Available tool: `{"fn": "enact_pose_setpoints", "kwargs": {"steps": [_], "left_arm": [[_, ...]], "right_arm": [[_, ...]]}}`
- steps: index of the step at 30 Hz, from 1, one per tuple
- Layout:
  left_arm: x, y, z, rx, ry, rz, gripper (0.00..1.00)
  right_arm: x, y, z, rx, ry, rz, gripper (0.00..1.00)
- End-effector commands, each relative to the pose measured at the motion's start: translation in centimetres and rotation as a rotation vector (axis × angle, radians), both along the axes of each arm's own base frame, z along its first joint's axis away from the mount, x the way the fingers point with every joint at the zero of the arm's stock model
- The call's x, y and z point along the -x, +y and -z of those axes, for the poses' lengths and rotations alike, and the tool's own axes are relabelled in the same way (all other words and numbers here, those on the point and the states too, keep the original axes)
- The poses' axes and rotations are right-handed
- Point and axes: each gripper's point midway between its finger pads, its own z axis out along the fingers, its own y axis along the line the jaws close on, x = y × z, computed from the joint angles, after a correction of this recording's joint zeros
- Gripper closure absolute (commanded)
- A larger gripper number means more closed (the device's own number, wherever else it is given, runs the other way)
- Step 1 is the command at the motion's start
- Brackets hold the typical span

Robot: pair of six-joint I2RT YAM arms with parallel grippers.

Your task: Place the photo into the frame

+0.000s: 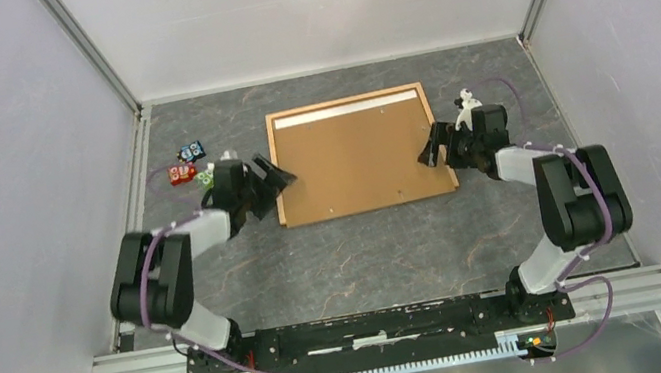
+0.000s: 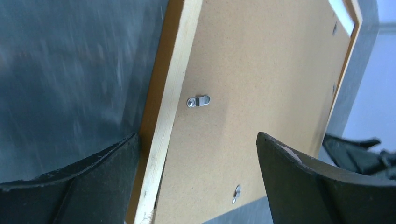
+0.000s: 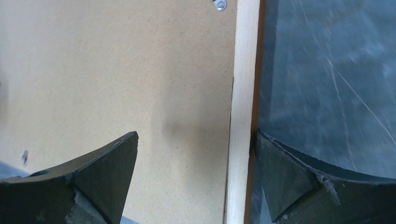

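Note:
The frame (image 1: 357, 154) lies back up in the middle of the dark mat, its brown fibreboard back facing me. Along its far rail runs a narrow white strip (image 1: 349, 109). I cannot tell whether that is the photo's back; the photo's printed side is hidden. My left gripper (image 1: 269, 178) is open astride the frame's left rail (image 2: 170, 107), one finger (image 2: 289, 172) over the board and the other outside the edge. My right gripper (image 1: 431, 147) is open astride the right rail (image 3: 243, 93), its outer finger (image 3: 285, 172) right against the wood.
Small red, blue and green items (image 1: 186, 167) lie at the mat's left edge behind the left arm. A small white object (image 1: 467, 103) sits behind the right gripper. Metal turn clips (image 2: 198, 101) stud the board. Grey walls close in on three sides.

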Motion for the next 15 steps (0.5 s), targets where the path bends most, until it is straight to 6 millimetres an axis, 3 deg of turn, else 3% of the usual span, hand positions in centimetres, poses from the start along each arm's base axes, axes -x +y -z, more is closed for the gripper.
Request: {"fn": "enact_pose_setpoints", "kwargs": {"steps": [1, 5, 7, 8, 12, 15], "left_arm": [[6.5, -5.3, -3.7, 0.201, -0.035, 0.146, 0.02], [11.3, -3.8, -2.0, 0.162, 0.013, 0.161, 0.00], [12.9, -2.9, -1.8, 0.128, 0.010, 0.163, 0.00], [13.4, -2.5, -2.0, 0.111, -0.006, 0.165, 0.00], [13.8, -1.3, -2.6, 0.036, -0.048, 0.157, 0.00], [13.1, -1.1, -3.3, 0.016, -0.075, 0.148, 0.00]], "right_arm": [[3.1, -0.1, -0.1, 0.107, 0.051, -0.058, 0.02], [4.4, -5.0, 0.7, 0.361, 0.173, 0.069, 0.02], [5.2, -7.3, -0.5, 0.438, 0.212, 0.206, 0.02], [5.5, -7.5, -1.4, 0.441, 0.205, 0.243, 0.02], [7.2, -6.7, -5.4, 0.390, 0.086, 0.324, 0.02], [10.0, -2.3, -4.5, 0.135, 0.105, 0.246, 0.02]]}}
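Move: The frame, with photo and backboard in it, lies face down under my open fingers. Its middle is about 20 cm to the right of my left hand, 6 cm ahead and a few centimetres lower; from my right hand it is some 18 cm left and 4 cm ahead. Left of my left hand sit three packets: green 17 cm left and 6 ahead, red 23 left and 8 ahead, blue 20 left and 13 ahead. I keep drawing the frame towards my base. My left hand, a finger still against the left bar, sweeps back about 14 cm, easing to a stop and lifting clear by some 3 cm. My right hand goes back and right off the right bar, rolling about 20 degrees left side down and turning clockwise, then rises about 5 cm. Both grippers stay open. ##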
